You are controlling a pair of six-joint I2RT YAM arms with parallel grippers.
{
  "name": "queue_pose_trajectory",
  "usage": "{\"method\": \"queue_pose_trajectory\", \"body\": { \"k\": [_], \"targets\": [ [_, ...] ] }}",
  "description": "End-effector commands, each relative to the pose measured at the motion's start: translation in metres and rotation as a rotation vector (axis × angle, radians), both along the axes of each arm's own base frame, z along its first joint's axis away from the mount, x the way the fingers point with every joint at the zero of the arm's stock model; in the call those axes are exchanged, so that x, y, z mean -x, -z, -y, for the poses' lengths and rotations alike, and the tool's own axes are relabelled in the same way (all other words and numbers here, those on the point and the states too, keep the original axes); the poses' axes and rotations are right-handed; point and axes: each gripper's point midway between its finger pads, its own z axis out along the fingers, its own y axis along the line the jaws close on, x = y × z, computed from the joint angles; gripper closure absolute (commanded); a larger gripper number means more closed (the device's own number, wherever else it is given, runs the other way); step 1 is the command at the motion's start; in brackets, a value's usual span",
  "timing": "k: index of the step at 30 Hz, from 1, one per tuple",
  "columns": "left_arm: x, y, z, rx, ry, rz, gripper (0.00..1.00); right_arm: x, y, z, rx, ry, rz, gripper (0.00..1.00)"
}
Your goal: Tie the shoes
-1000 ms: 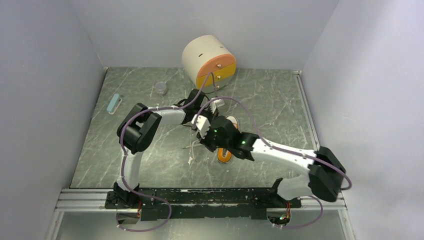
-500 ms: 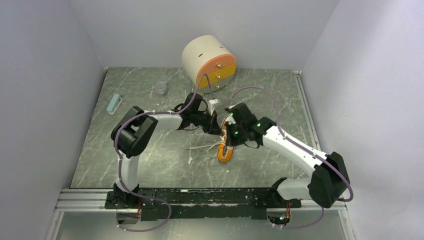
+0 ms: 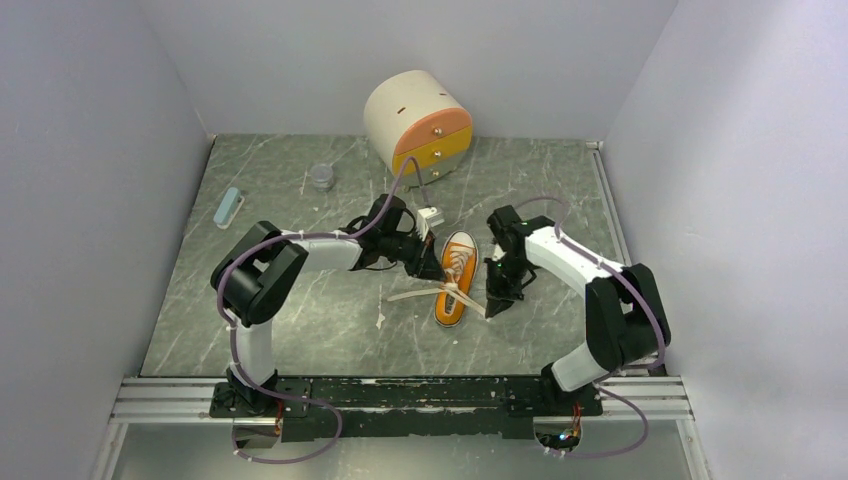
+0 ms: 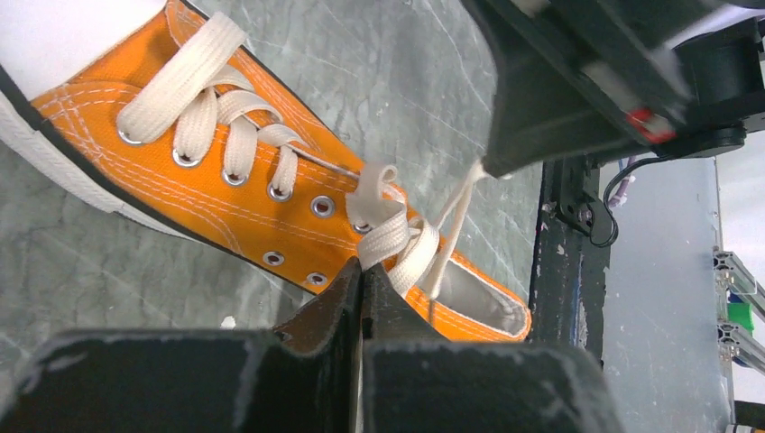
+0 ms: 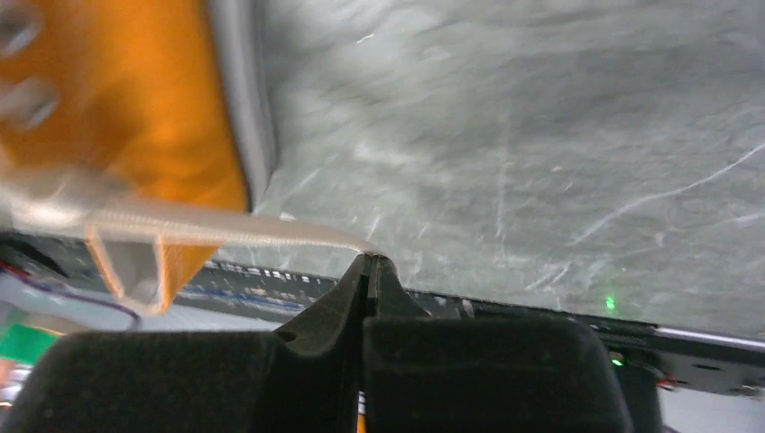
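The orange shoe [image 3: 456, 278] lies mid-table, white toe cap toward the back, and fills the left wrist view [image 4: 225, 180]. My left gripper [image 3: 430, 266] sits against its left side, shut on a white lace [image 4: 390, 242] pinched at the fingertips near the top eyelets [image 4: 363, 267]. To the right of the heel, my right gripper [image 3: 497, 300] is shut on the other lace [image 5: 225, 225], which runs taut from the blurred shoe [image 5: 126, 108] to the fingertips [image 5: 370, 260]. A loose lace end [image 3: 410, 295] trails left on the table.
A cream cylinder with orange and yellow drawer fronts [image 3: 418, 122] stands at the back. A small grey cup [image 3: 321, 176] and a pale blue block [image 3: 229, 207] lie at the back left. Walls close in on three sides of the marbled tabletop [image 3: 300, 320].
My right arm has swung from the shoe's left across to its right, drawing a lace out taut. My left gripper has shifted slightly toward the front.
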Motion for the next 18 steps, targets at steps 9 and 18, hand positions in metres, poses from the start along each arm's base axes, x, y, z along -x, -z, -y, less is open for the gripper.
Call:
{"method": "queue_pose_trajectory", "body": {
  "k": [9, 18],
  "targets": [
    [-0.011, -0.009, -0.004, 0.003, -0.022, 0.046, 0.95, -0.028, -0.007, 0.065, 0.161, 0.192, 0.180, 0.49],
    [-0.012, -0.013, -0.008, -0.007, -0.010, 0.046, 0.95, -0.097, -0.054, -0.021, -0.384, -0.001, 0.520, 0.31]
  ]
}}
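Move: The right hand pinches the lace loop and is taking it to a spot beside the shoe, about 1 cm to its right and some 5 cm below it. The shoe's middle lies about 8 cm ahead, 6 cm to its left and slightly lower; the knot is some 6 cm ahead and 8 cm left. From the left hand the loop's spot is roughly 8 cm back, 10 cm to its right and 6 cm below. The right fingers let go of the lace loop, opening from shut to well apart as the hand sinks and drifts right about 3 cm beside the shoe. It then swings forward and up, some 10 cm each way from its lowest, rearmost point, fingertips tipping forward about 30 degrees. The left fingers stay shut on the lace at the knot, nearly still. ##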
